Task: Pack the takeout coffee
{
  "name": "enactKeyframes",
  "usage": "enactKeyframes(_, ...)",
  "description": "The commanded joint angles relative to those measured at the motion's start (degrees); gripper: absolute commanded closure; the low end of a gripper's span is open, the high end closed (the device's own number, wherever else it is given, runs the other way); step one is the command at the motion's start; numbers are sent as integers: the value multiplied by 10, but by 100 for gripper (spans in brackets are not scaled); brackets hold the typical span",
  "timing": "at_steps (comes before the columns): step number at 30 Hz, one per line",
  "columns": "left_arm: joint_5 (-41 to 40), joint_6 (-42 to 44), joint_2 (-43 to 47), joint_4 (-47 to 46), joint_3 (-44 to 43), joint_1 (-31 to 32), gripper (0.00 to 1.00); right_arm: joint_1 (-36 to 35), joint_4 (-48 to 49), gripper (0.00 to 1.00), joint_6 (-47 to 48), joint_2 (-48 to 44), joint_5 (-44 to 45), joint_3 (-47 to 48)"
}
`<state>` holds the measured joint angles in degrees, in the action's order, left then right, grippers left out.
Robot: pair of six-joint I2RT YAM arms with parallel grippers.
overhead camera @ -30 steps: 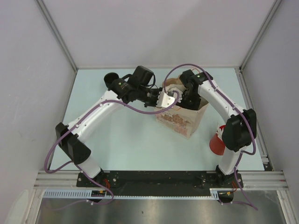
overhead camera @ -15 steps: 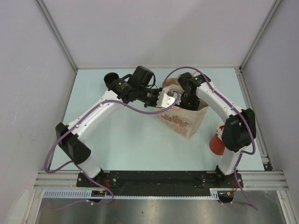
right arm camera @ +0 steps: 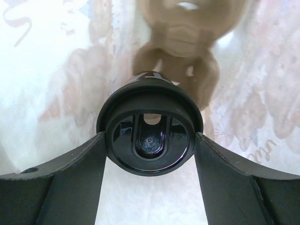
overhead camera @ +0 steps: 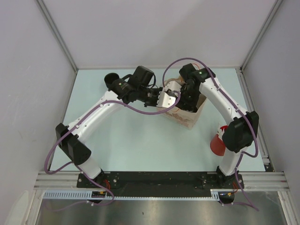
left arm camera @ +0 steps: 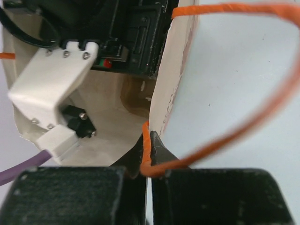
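Observation:
A patterned paper bag (overhead camera: 186, 118) stands open at the table's middle right. My left gripper (left arm camera: 149, 152) is shut on the bag's rim (left arm camera: 171, 79), right where its orange cord handle (left arm camera: 243, 125) is attached. In the top view that gripper (overhead camera: 173, 101) sits at the bag's left edge. My right gripper (right arm camera: 150, 145) is inside the bag, its fingers (right arm camera: 70, 187) pressed against both sides of the black lid of the takeout coffee cup (right arm camera: 150, 138). The cup's body is hidden below the lid. From above, the right wrist (overhead camera: 190, 93) covers the bag's mouth.
A red cup (overhead camera: 217, 144) stands near the right edge, partly behind the right arm's elbow (overhead camera: 239, 129). Grey walls close off the table at the left, back and right. The right wrist's white camera mount (left arm camera: 49, 91) covers the left part of the bag's inside in the left wrist view.
The right wrist has shifted slightly toward the back. The bag's near corner has drawn back toward the grippers, so the bag looks shorter from above. The left gripper holds its place.

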<state>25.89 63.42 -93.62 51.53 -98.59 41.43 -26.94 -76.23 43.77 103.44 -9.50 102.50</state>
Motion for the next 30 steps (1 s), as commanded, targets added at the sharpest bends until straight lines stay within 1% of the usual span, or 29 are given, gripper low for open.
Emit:
enactKeyframes(1,-4,-2,25,-13,-11,-4,93,-4,-107,23,6,-12,-5,42)
enactKeyframes(5,-5,-3,25,-11,-12,-4,88,-4,-107,13,5,-12,-15,58)
enactKeyframes(6,-6,-3,25,-12,-12,-4,85,-3,-106,10,6,-12,-15,59)
enactKeyframes(10,-7,-7,24,-13,-13,-3,79,-4,-102,7,4,-9,-12,60)
enactKeyframes(13,-6,-9,24,-13,-13,-3,78,-3,-92,5,2,-8,-9,63)
enactKeyframes(15,-6,-13,24,-17,-13,-3,77,-2,-83,1,-2,-9,2,64)
enactKeyframes(19,-7,-21,21,-25,-13,-1,72,-1,-62,0,-8,-9,24,71)
enactKeyframes(20,-8,-22,21,-27,-13,-1,70,-1,-60,0,-11,-9,27,74)
enactKeyframes(21,-12,-25,20,-32,-13,1,64,0,-54,0,-14,-10,33,78)
enactKeyframes(22,-15,-31,19,-41,-13,1,61,0,-39,0,-19,-10,48,85)
enactKeyframes(23,-16,-35,18,-47,-12,1,53,1,-32,0,-22,-10,52,91)
enactKeyframes(25,-20,-44,14,-60,-11,1,49,5,-15,0,-28,-12,63,115)
enactKeyframes(26,-22,-48,13,-64,-11,2,45,7,-11,0,-30,-11,64,124)
enactKeyframes(30,-31,-60,7,-82,-9,7,41,17,8,0,-36,-17,67,161)
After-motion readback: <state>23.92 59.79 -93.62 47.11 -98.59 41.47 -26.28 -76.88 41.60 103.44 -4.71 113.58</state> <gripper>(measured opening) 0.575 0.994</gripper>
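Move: The black lidded cup is between the right fingertips, which are at the sides of its lid, inside the bag; its middle is about 4 cm below that hand and 1 cm ahead. The brown carrier on the bag's floor lies about 4 cm ahead, 1 cm right and 8 cm down. The orange handle, still pinched at the bag's rim by the left hand, is some 12 cm left, level fore and aft, and 6 cm up. From the left hand the cup is roughly 13 cm right, 2 cm ahead and 13 cm below. The cup is let go inside the bag as the right fingers spread fully; that hand creeps up, then lifts faster, about 5 cm up and 3 cm forward, away from the cup, its fingertips swinging forward some 10 degrees. Meanwhile the handle comes out of the left fingers, which open about halfway almost in place before that hand eases slightly forward and up. ##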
